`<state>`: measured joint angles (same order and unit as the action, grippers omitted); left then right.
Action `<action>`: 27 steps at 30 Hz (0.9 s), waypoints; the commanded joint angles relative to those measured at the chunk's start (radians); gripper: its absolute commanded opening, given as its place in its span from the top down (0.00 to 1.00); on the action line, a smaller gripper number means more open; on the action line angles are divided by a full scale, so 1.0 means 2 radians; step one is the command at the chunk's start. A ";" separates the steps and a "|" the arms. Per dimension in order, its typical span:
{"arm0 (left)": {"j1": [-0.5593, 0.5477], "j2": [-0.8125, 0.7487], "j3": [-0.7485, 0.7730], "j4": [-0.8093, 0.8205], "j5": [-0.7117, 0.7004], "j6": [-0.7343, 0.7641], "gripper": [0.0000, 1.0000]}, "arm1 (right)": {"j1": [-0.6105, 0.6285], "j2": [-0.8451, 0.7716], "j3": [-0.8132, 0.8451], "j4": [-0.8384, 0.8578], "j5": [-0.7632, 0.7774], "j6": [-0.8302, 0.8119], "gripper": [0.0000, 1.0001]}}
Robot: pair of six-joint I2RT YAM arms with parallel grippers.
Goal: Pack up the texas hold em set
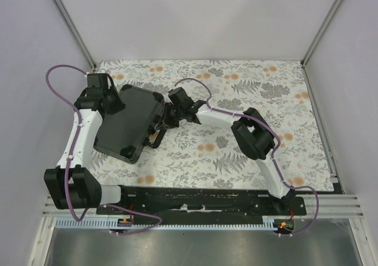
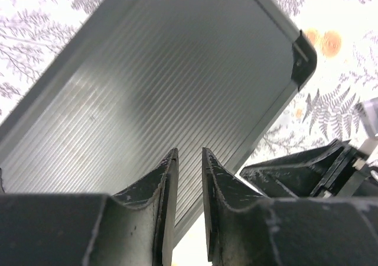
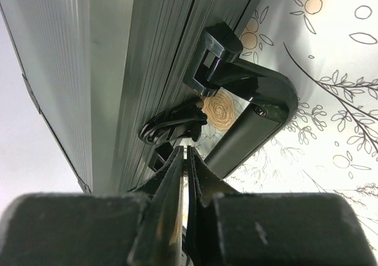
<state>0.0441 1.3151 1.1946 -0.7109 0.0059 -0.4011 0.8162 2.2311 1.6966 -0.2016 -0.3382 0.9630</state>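
The texas hold em set shows only as its black ribbed case [image 1: 127, 124], lid down on the floral cloth. Its contents are hidden. My left gripper [image 1: 115, 104] hovers at the case's far-left edge. In the left wrist view its fingers [image 2: 189, 152] stand slightly apart above the ribbed lid [image 2: 153, 71], with nothing between them. My right gripper [image 1: 163, 122] is at the case's right side. Its fingers [image 3: 188, 149] are pressed together just below the latch [image 3: 174, 125], beside the black handle [image 3: 254, 118]. I see nothing held between them.
The floral cloth [image 1: 236, 153] covers the table to the right of the case and in front of it. White walls and metal posts [image 1: 71, 23] close in the back and sides. The black mounting rail [image 1: 207, 198] with both arm bases runs along the near edge.
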 commanded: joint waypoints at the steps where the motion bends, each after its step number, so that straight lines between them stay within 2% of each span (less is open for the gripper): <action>1: 0.008 0.021 0.045 -0.014 -0.044 0.022 0.69 | 0.006 0.015 0.028 0.003 -0.002 -0.013 0.89; 6: 0.029 0.043 0.062 -0.025 -0.058 0.016 0.61 | 0.008 0.025 0.038 -0.002 -0.006 -0.012 0.89; 8: 0.036 0.051 0.063 -0.026 -0.059 0.017 0.54 | 0.008 0.032 0.044 -0.006 -0.006 -0.015 0.89; 10: 0.044 0.059 0.062 -0.026 -0.061 0.016 0.44 | 0.008 0.039 0.054 -0.014 -0.006 -0.021 0.89; 14: 0.062 0.070 0.055 -0.023 -0.063 0.004 0.34 | 0.010 0.050 0.060 -0.018 -0.003 -0.022 0.89; 20: 0.088 0.087 0.044 -0.014 -0.060 -0.016 0.32 | 0.011 0.066 0.065 -0.020 -0.004 -0.021 0.91; 24: 0.094 0.103 0.045 -0.022 -0.121 -0.038 0.30 | 0.013 0.068 0.057 -0.027 -0.004 -0.019 0.93; 27: 0.096 0.125 0.057 -0.035 -0.135 -0.039 0.30 | 0.013 0.075 0.059 -0.027 -0.004 -0.018 0.93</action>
<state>0.2291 1.5162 1.2816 -0.7631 -0.1753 -0.4301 0.8276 2.3505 1.7901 -0.2516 -0.3428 0.9382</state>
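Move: The shut case's hinge-side edge runs about 8 cm to my left hand's left, 2 cm ahead and 10 cm below; the case's near-left corner is roughly 11 cm left and 9 cm back. From my right hand, the far mount of the case handle lies some 4 cm left, 1 cm ahead and 4 cm down, and the handle's middle about 3 cm left, 3 cm back and 5 cm down. I sweep my left hand about 10 cm left above the closed lid towards its hinge edge, edging forward and up first, then sinking, while the fingers spread well open and the wrist turns some 20 degrees counter-clockwise and tips down. Meanwhile I lower my nearly shut right fingers about 4 cm beside the case front, at the far end of the handle. ##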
